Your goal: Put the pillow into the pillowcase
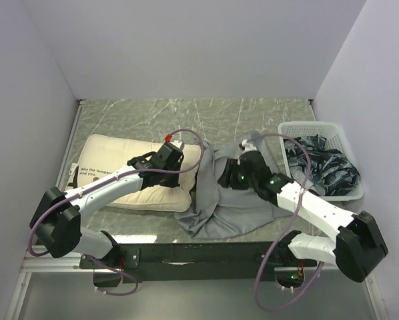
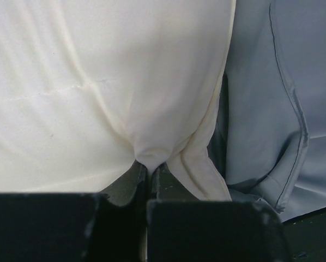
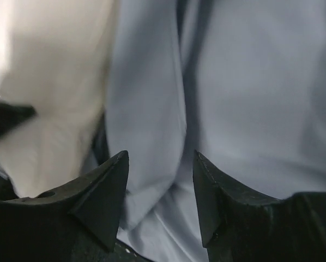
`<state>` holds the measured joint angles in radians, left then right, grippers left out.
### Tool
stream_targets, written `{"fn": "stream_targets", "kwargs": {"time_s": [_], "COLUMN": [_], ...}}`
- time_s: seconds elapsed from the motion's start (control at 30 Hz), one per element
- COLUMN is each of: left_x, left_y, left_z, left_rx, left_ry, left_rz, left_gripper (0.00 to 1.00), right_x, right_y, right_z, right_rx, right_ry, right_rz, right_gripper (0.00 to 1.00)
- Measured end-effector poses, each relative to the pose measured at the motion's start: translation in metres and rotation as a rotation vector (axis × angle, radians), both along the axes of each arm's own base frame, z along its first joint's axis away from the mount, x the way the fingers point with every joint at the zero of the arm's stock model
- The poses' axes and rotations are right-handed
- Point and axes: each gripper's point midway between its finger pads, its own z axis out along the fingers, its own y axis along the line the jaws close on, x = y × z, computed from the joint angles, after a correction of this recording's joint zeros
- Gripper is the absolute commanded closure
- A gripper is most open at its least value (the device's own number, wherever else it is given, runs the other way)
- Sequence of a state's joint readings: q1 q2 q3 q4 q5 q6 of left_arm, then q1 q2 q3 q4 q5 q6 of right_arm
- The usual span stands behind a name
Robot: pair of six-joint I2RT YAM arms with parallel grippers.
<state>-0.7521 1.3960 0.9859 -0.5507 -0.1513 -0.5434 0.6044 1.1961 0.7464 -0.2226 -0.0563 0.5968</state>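
Observation:
The cream-white pillow (image 1: 113,167) lies on the left of the table, black lettering at its left end. Its right end meets the grey pillowcase (image 1: 233,213), which lies crumpled at the table's middle. My left gripper (image 2: 150,166) is shut on a pinch of the pillow (image 2: 97,82) near that right end; in the top view the left gripper (image 1: 175,148) sits over the pillow's right edge. My right gripper (image 3: 160,158) is open above a fold of the pillowcase (image 3: 250,82), with the fold lying between its fingertips; from above, the right gripper (image 1: 225,175) is on the pillowcase's left part.
A white plastic basket (image 1: 349,193) with dark crumpled cloth stands at the right. The marble tabletop (image 1: 186,113) runs to the back between the white walls. A black rail (image 1: 199,252) lines the near edge.

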Motion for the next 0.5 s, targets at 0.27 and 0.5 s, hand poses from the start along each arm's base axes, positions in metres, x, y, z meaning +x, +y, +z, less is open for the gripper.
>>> {"fn": "stream_targets", "kwargs": {"time_s": [0.27, 0.5], "left_x": [0.002, 0.002], "left_y": [-0.003, -0.003], "left_z": [0.001, 0.001], "left_rx": [-0.013, -0.014], "left_ry": [-0.008, -0.007], "left_rz": [-0.002, -0.002], "left_gripper": [0.99, 0.99], "right_x": [-0.044, -0.045], "right_y": [0.001, 0.017], "right_z": [-0.052, -0.082], "right_rx": [-0.012, -0.057], "right_ry": [0.12, 0.167], "right_rz": [-0.011, -0.011], "right_gripper": [0.45, 0.53]}}
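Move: The right gripper's target is the folded hem of the grey pillowcase, about 12 cm below it, 5 cm back and 3 cm to its left. The pillow's right end stands some 10 cm to that gripper's left, 1 cm farther out and 7 cm lower; the left gripper is about 16 cm to its left and 3 cm back. From the left gripper, the hem lies about 12 cm right, 5 cm back and 10 cm lower. Bring the open right gripper down about 8 cm to the pillowcase's folded hem, drawing it back some 4 cm early on, then easing slightly left as it sinks, and tip the fingers about 10 degrees further down. Keep the fingers open astride the hem line. Hold the left gripper still, pinching the pillow's right end. ##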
